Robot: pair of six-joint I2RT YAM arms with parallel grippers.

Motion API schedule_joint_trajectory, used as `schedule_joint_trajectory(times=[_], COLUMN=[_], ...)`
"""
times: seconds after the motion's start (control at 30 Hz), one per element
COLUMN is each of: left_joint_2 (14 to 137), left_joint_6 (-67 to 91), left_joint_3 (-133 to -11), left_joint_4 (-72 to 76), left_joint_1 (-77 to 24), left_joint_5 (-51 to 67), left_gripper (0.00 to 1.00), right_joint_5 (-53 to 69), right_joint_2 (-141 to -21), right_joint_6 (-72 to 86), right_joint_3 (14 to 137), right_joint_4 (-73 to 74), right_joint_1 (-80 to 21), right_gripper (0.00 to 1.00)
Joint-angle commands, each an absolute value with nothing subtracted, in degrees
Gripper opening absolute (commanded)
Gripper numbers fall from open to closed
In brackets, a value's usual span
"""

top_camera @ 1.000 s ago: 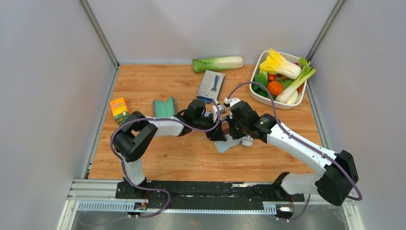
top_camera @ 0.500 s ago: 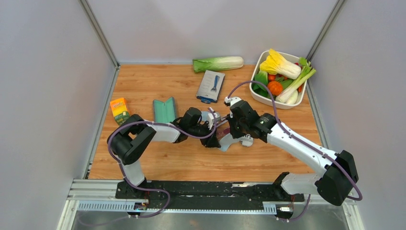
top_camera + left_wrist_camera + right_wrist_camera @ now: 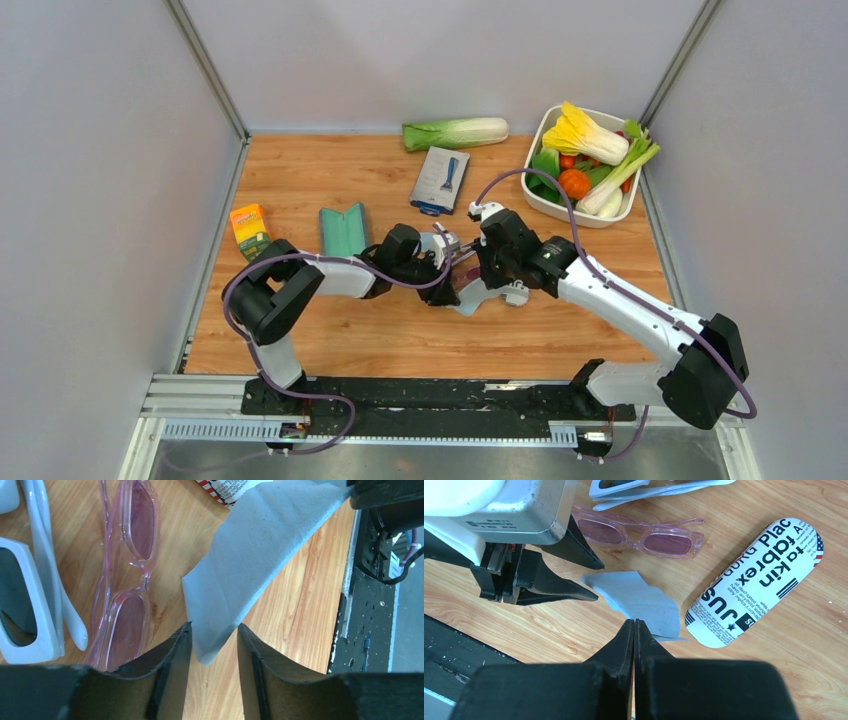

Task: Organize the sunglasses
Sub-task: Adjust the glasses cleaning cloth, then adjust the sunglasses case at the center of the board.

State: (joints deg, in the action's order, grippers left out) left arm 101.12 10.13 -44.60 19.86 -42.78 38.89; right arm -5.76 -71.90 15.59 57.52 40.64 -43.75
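Note:
The sunglasses (image 3: 145, 575) are a pink translucent pair lying on the wood, just beyond and right of my left gripper (image 3: 214, 627); in the right wrist view the sunglasses (image 3: 644, 537) lie beyond the light blue cloth (image 3: 639, 600). My right gripper (image 3: 634, 621) is shut on one edge of the cloth (image 3: 255, 555) and holds it up off the table. The left gripper (image 3: 596, 582) stands open, with the cloth's hanging corner between its fingers and a gap on both sides. From above, both grippers meet at the cloth (image 3: 470, 297) mid-table.
White-framed sunglasses (image 3: 30, 605) lie just left of the pink pair. A white printed case (image 3: 754, 580) lies right of the cloth. An open teal-lined case (image 3: 343, 228), an orange box (image 3: 248, 228), a grey packet (image 3: 440, 180), a cabbage (image 3: 455, 132) and a vegetable bowl (image 3: 533, 195) sit farther off.
My left gripper has shifted slightly toward the near left and its jaws have narrowed around the cloth's corner. The right arm has barely moved and still holds the cloth.

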Motion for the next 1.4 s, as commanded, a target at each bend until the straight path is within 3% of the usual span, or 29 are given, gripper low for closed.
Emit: schedule_joint_trajectory(times=[0.0, 0.2, 0.5, 0.67, 1.0, 1.37], left_joint_2=[97.9, 88.0, 72.5, 63.8, 67.2, 85.2], left_joint_6=[11.0, 12.9, 21.4, 28.4, 30.2, 27.1], left_joint_3=[-43.2, -44.1, -42.7, -45.1, -46.6, -51.8], left_joint_4=[21.0, 12.2, -4.1, -18.9, -20.8, -14.0], left_joint_1=[-43.2, -42.8, -36.8, -31.4, -15.3, -5.3], left_joint_5=[36.9, 25.6, 3.9, -20.1, -18.6, -6.2], left_gripper=[0.52, 0.70, 0.69, 0.70, 0.72, 0.68], right_joint_5=[-6.2, -5.9, -6.0, -5.7, -4.4, -3.8], right_joint_2=[-71.5, -72.3, -73.2, -73.3, -73.5, -73.2], right_joint_6=[15.5, 15.5, 15.5, 15.2, 15.2, 15.3], right_joint_3=[59.9, 59.6, 59.2, 59.1, 58.6, 58.2], right_joint_4=[40.2, 39.6, 39.1, 38.9, 38.1, 38.1], right_joint_1=[-43.9, -43.9, -43.9, -43.9, -43.9, -43.9], right_gripper=[0.00, 0.00, 0.00, 0.00, 0.00, 0.00])
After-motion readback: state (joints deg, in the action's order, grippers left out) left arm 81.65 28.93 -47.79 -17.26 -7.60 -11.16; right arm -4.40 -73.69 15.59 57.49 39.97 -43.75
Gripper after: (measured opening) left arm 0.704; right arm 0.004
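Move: Out ahead and to the left of the left hand lies the open glasses case, about 15 cm forward, 27 cm left and a couple of centimetres lower. The pink sunglasses lie 6 cm ahead of that hand and 1 cm right; a flat blue cloth is some 12 cm ahead and 7 cm left. The orange box stands 21 cm left of the case, level with it. From the right hand, the case is roughly 12 cm forward, 32 cm left, 10 cm below. Leaving the cloth's loose corner, the left hand lifts some 10 cm and sweeps left about 32 cm and forward 13 cm towards the open glasses case, swinging counter-clockwise some 85 degrees while its fingers open wider. It then sinks about 8 cm over the case's left edge. The right hand stays shut on the cleaning cloth, nearly still. ##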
